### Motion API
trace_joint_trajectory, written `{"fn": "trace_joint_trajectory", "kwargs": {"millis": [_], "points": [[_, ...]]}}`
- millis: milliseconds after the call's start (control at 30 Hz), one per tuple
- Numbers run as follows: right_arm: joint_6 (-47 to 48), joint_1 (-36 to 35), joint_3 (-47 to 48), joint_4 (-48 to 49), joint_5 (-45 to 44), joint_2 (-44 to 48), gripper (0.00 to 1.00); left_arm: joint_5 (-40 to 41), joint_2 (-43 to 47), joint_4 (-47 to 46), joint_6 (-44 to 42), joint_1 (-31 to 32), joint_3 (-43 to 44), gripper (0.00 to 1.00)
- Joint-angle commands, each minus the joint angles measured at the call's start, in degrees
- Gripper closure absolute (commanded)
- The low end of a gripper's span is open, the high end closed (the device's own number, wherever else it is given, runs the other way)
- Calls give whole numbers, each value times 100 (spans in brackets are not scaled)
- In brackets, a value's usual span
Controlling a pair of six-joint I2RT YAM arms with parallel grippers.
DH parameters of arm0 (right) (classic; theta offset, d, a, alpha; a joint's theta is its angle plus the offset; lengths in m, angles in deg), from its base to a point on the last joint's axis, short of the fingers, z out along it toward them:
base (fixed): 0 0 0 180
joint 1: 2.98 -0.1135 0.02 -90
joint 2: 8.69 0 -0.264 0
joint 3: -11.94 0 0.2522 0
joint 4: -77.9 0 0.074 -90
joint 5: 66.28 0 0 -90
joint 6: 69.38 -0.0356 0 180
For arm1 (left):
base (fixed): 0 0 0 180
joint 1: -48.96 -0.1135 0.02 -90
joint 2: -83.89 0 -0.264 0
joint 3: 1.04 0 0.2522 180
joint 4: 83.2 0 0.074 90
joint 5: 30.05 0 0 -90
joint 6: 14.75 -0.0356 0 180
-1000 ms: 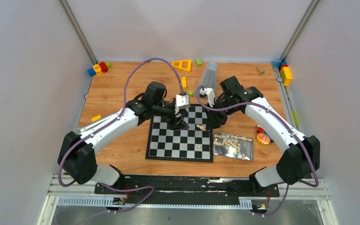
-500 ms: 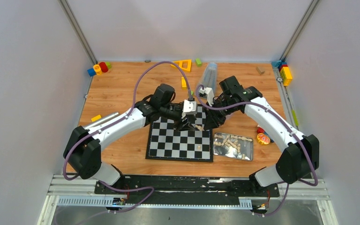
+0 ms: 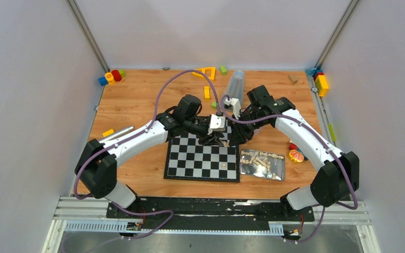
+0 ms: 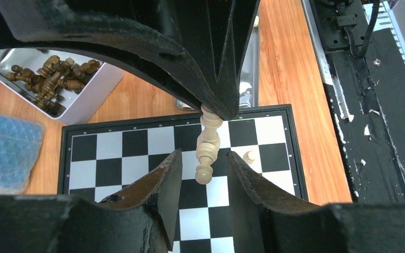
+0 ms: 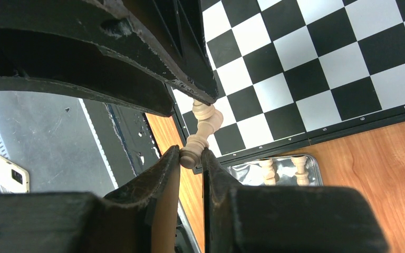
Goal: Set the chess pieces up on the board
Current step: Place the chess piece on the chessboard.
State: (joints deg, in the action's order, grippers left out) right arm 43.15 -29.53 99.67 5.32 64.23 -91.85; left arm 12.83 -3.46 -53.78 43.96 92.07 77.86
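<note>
The board [image 3: 190,164] lies on the table's near middle. My right gripper [image 5: 191,155] is shut on the base of a cream chess piece [image 5: 203,126] and holds it in the air over the board's far right part. My left gripper [image 4: 204,158] is open. Its fingers [image 4: 164,182] stand on either side of the piece's free end [image 4: 205,169] with a gap on each side. One small cream pawn [image 4: 250,156] stands on the board [image 4: 137,142] near its right edge. Both grippers meet in the top view, the left gripper [image 3: 212,138] beside the right one.
A tin [image 3: 262,164] of cream pieces sits right of the board. A second tin [image 4: 58,79] holds dark pieces, next to a blue bubble bag [image 4: 5,153]. Coloured blocks [image 3: 111,77] lie along the table's far edge and corners, and a yellow block [image 3: 108,133] at the left.
My left gripper has moved right along the board's far side to the right gripper, and its jaws have narrowed around the held piece. The right arm has stayed still.
</note>
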Motion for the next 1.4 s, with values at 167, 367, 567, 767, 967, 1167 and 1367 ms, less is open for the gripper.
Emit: {"fn": "trace_joint_trajectory", "kwargs": {"millis": [167, 367, 567, 767, 967, 1167, 1367], "points": [[-16, 13, 38, 203, 133, 247, 100, 153, -34, 144, -327, 42, 207, 54], [-11, 14, 29, 204, 107, 282, 100, 131, -49, 181, -360, 39, 186, 54], [-12, 23, 20, 213, 129, 255, 100, 92, -128, 171, -331, 48, 224, 61], [2, 27, -4, 227, 94, 247, 100, 21, -247, 297, -331, 77, 335, 74], [23, 156, -162, 274, -77, 314, 100, 278, -106, 587, -535, 83, 354, 98], [47, 339, -402, 312, -422, 470, 100, 590, 166, 985, -887, 83, 183, 100], [76, 721, -731, 354, -708, 725, 100, 1783, 210, 1732, -1475, 463, -65, 100]]}}
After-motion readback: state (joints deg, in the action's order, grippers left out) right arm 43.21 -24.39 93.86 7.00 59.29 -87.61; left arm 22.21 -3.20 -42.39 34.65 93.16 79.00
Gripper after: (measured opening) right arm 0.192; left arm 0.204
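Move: The left hand, fingers open, is just above the white chess piece held out in the right hand's grip: about 2 cm down and 1 cm to its right. From the left hand, the piece already standing on the board is some 6 cm back and 12 cm below, and the tray 7 cm back, 14 cm right. From the right hand, the offered piece lies about 2 cm left and 1 cm down; the tray is 7 cm back, 11 cm right. Left hand sinks about 2 cm, pinches the offered piece, then both draw apart, the right some 4 cm rightward. ##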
